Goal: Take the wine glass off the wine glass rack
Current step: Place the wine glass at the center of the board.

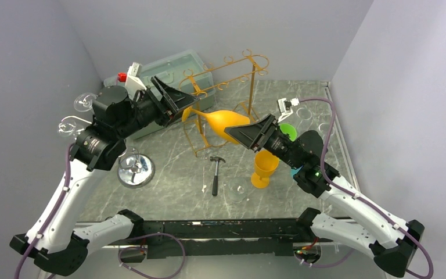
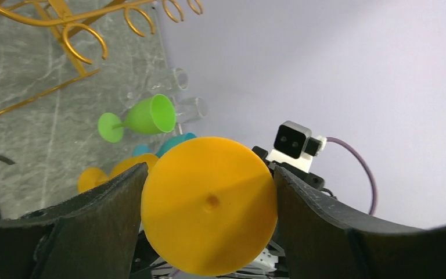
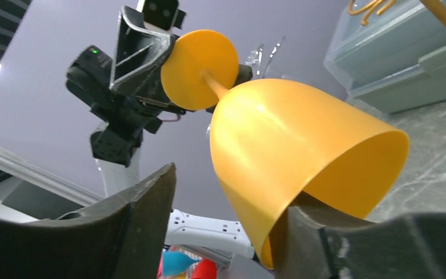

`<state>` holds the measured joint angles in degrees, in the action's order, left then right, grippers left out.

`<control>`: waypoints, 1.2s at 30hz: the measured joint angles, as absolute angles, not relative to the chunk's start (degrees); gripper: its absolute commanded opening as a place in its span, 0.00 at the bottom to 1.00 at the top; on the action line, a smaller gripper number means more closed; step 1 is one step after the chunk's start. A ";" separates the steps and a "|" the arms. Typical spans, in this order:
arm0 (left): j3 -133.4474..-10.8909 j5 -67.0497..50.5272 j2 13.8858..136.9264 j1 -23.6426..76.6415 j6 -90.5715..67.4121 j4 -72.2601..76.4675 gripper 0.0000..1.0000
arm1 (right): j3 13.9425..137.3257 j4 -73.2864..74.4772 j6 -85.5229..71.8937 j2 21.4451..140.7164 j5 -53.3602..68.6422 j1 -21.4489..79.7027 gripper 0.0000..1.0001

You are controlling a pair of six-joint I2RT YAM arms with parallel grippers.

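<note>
The orange wine glass [image 1: 226, 123] lies on its side in the air, just in front of the gold wire wine glass rack [image 1: 251, 87]. My left gripper [image 1: 187, 107] is shut on its round foot [image 2: 209, 203], with a finger against each edge of the disc. My right gripper [image 1: 250, 135] is at the bowl's mouth. In the right wrist view one finger [image 3: 325, 232] sits inside the bowl [image 3: 284, 139]. The other finger [image 3: 145, 209] stands outside it, with a gap to the wall.
A hammer [image 1: 216, 171] lies on the marble top below the glass. An upright orange goblet [image 1: 264, 168] and a green glass [image 1: 288, 131] sit under the right arm. There is a metal dish [image 1: 135, 170] at the left, a teal bin [image 1: 174, 67] behind it, and clear glasses [image 1: 84, 102] at the far left.
</note>
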<state>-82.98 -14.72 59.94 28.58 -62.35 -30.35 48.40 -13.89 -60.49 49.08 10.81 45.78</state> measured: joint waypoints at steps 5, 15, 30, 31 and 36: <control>-80.34 -16.01 58.15 28.58 -65.93 -25.91 0.63 | 47.92 -17.67 -62.15 48.64 10.87 45.78 0.26; -78.63 -16.78 57.08 28.53 -66.67 -25.15 0.99 | 48.75 -22.46 -64.29 48.51 12.43 46.13 0.00; -87.46 -11.64 55.81 28.53 -50.39 -40.62 0.99 | 65.54 16.03 -56.14 45.91 6.83 45.93 0.00; -87.83 -11.18 55.66 28.53 -49.19 -41.91 0.99 | 67.79 20.21 -55.51 45.25 6.26 45.93 0.00; -89.08 -10.04 55.75 28.53 -43.72 -46.59 0.99 | 77.76 40.95 -53.56 43.05 4.14 45.91 0.00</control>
<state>-89.08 -10.04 55.75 28.53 -43.72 -46.59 77.76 40.95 -53.56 43.05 4.14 45.91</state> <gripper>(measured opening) 0.994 0.030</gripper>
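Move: The glass being handed over is the orange wine glass lying across the air between the hands, its foot already held by the left fingers; its middle is about 3 cm ahead of the right hand, 5 cm left and 1 cm up, and from the left hand some 3 cm back, 6 cm right and 2 cm lower. From the right hand, roughly 33 cm down on the table, a standing orange glass is level and 9 cm right, a clear glass 3 cm back and 3 cm right, and a green glass 9 cm ahead and 15 cm right. The right fingers, one inside the bowl's mouth and one outside, close until they pinch the orange glass's wall near the rim while the hand rises about 4 cm, and only then do the left fingers open wide, let go of the foot's edge and draw off some 5 cm to the left and back. The right hand, keeping its pinch, sinks a little and then carries the glass quickly about 8 cm right and 5 cm back, over the standing orange glass, its left-pointing fingers tipping down some 20 degrees from their starting slant. ##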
